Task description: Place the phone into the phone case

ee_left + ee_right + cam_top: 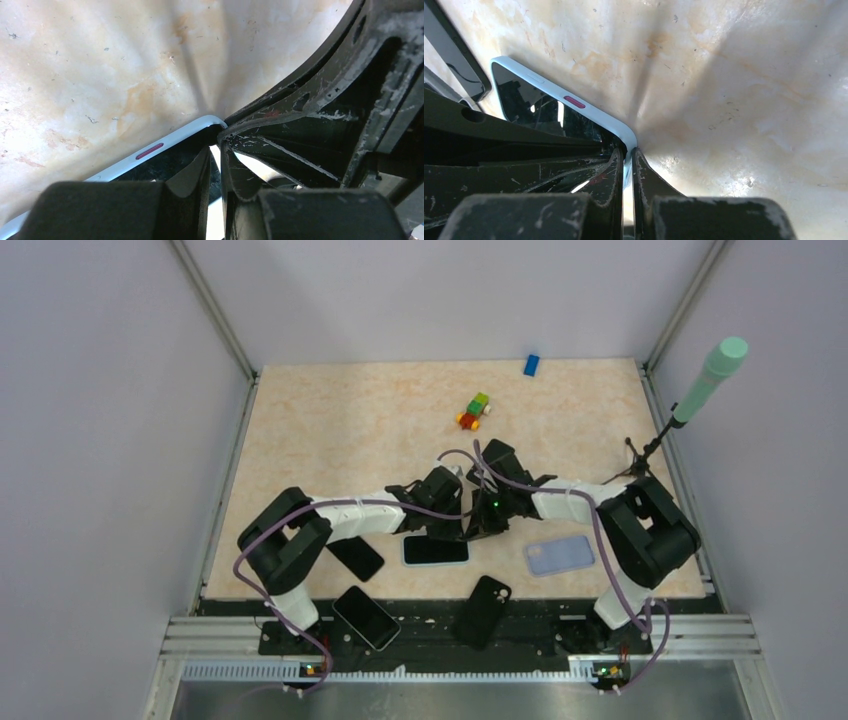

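A black-screened phone point(436, 550) lies flat on the table inside a pale blue phone case, whose rim point(589, 107) carries a red side button. Both grippers meet at its right end. My right gripper point(626, 155) is shut on the case rim at the phone's corner, and the pale strip runs between its fingers. My left gripper point(216, 147) is over the screen point(175, 160) by that same corner. Its fingers are almost together, with only a thin slit between them and nothing in it. The right gripper's black finger point(310, 100) crosses just beside it.
A lavender case point(560, 555) lies to the right and a black phone point(355, 558) to the left. Another phone point(366, 617) and a black case point(482, 610) rest at the near edge. Toy bricks point(474, 412), a blue brick point(531, 364) and a green-tipped stand point(710, 375) are farther back.
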`<control>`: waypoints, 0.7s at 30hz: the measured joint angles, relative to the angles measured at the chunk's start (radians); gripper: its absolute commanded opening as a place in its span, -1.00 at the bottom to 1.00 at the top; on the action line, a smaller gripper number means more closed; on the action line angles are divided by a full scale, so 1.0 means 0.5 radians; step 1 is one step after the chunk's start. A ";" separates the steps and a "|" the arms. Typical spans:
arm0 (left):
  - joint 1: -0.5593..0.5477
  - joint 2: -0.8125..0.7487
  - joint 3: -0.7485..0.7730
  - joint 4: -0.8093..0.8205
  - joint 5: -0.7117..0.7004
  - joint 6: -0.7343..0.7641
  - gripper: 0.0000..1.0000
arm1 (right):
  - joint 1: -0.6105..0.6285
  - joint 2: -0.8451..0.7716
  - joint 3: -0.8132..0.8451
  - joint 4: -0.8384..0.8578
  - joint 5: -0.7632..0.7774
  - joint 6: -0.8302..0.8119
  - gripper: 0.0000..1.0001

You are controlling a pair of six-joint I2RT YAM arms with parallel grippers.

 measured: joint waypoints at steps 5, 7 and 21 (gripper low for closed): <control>-0.023 -0.047 -0.034 0.032 -0.091 0.014 -0.42 | 0.061 -0.071 0.009 -0.029 0.146 -0.019 -0.94; -0.032 -0.106 -0.089 0.047 -0.162 0.034 -0.29 | 0.090 -0.101 0.021 -0.056 0.218 -0.034 -0.83; 0.043 -1.000 -0.636 -0.077 -0.507 0.142 0.50 | 0.124 -0.356 -0.121 -0.166 0.536 -0.053 -0.18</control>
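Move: The phone, lying in its light-blue case, has its middle about 7 cm left of the left hand, 3 cm back and 1 cm below; both grippers are at its far right corner. From the right hand that middle is some 8 cm left and 3 cm back. The phone in the clear case is roughly 17 cm ahead and 5 cm right of the right hand; the black case lies about 17 cm back and 3 cm right of it. The phone's far right corner is let go from both sides: the left fingertips come off it and travel about 9 cm left over the screen towards the case's left end, rising 4 to 5 cm while opening wide and swinging forward some 15 degrees. The right fingers lift off the rim by about 1 cm, then draw 3 cm right, parting from shut to nearly half open. ##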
